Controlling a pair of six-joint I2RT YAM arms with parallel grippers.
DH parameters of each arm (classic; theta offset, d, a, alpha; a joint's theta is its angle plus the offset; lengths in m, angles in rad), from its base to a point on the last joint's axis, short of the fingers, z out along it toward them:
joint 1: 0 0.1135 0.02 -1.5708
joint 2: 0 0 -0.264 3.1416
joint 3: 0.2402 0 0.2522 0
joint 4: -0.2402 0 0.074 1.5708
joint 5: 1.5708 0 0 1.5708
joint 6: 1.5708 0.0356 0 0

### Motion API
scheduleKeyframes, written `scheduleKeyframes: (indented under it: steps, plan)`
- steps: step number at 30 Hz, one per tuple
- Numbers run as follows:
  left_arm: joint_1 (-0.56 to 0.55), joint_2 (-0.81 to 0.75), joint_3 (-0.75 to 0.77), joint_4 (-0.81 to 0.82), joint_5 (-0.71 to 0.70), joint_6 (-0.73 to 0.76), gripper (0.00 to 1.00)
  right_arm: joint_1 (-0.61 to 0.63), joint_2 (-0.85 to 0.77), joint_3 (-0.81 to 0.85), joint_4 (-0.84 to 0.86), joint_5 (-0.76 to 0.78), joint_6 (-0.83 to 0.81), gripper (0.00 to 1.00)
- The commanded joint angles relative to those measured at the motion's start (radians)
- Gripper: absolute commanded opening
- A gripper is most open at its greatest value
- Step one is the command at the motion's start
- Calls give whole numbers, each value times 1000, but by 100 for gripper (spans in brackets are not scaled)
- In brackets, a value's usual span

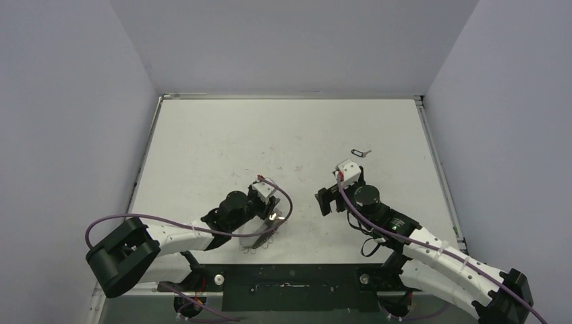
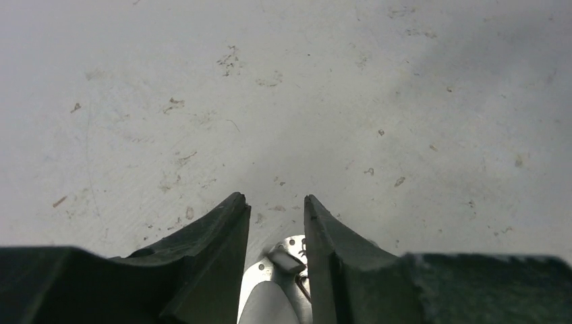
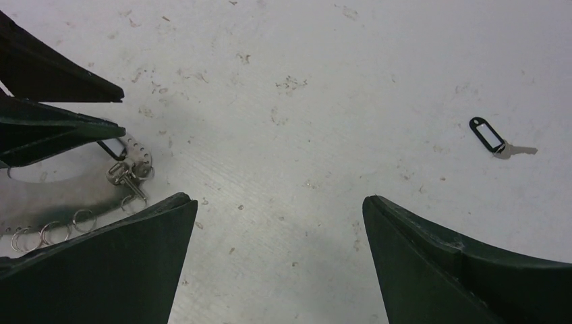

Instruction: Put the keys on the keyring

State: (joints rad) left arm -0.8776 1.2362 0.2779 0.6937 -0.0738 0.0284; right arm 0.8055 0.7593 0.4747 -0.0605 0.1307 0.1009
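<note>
The keys (image 3: 487, 133), a small black oblong loop joined to a tiny silver key, lie flat on the table at the right of the right wrist view and a little right of centre (image 1: 361, 152) in the top view. The silvery keyring (image 3: 131, 162), strung with several tiny rings (image 3: 48, 233), lies near the front edge (image 1: 260, 241). My left gripper (image 1: 273, 217) sits over its end. In the left wrist view its jaws (image 2: 273, 199) stand a little apart, with the keyring's perforated metal end (image 2: 287, 260) in the gap. My right gripper (image 3: 276, 199) is wide open over bare table.
The white table (image 1: 283, 135) is scuffed and speckled, with grey walls on three sides. The left gripper's fingers (image 3: 61, 125) show at the left edge of the right wrist view. A purple cable (image 1: 287, 196) loops beside the left wrist.
</note>
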Motion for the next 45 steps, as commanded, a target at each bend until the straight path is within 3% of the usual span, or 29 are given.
scheduleKeyframes:
  steps: [1,4,8,21,30,35,40,45]
  plan:
    - [48,13,75,-112,14,-106,41,-5,37,58,-32,50,65,100]
    - [66,-2,94,-184,-13,-131,51,-5,53,63,-40,37,79,100]
    - [79,-38,87,-225,-27,-160,56,-6,71,62,-30,-5,82,100]
    - [89,-214,54,-459,-31,-349,57,-3,149,53,42,-259,-37,100]
    - [92,-343,46,-734,-72,-573,57,5,224,63,53,-173,-2,100]
    - [98,-393,49,-846,-124,-686,54,26,267,57,104,-232,-11,100]
    - [102,-391,57,-902,-126,-719,54,80,311,56,131,-239,-36,100]
    - [105,-373,73,-948,-138,-713,54,196,399,107,77,-139,-115,100]
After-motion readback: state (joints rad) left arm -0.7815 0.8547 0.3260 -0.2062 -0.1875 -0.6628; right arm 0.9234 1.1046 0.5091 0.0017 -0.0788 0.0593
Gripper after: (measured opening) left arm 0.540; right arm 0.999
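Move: Below the left hand, the keyring plate lies flat, its middle about 7 cm back, 5 cm to the left and 11 cm down; the tagged keys on its far end are some 3 cm back and 2 cm left. From the right hand those keys are about 17 cm left, 2 cm back and 18 cm down, the plate's middle 21 cm left and 6 cm back. The spare keys lie 24 cm ahead of the right hand and 15 cm to its right. Swinging left about 9 cm, then also back and down some 5 cm, the left hand comes off the keys' end to over the plate's body, opening to about half and tipping its fingers steeply down while turning counter-clockwise. The wide-open right hand sinks about 7 cm and shifts left and back towards the keys, turning some 20 degrees counter-clockwise. ##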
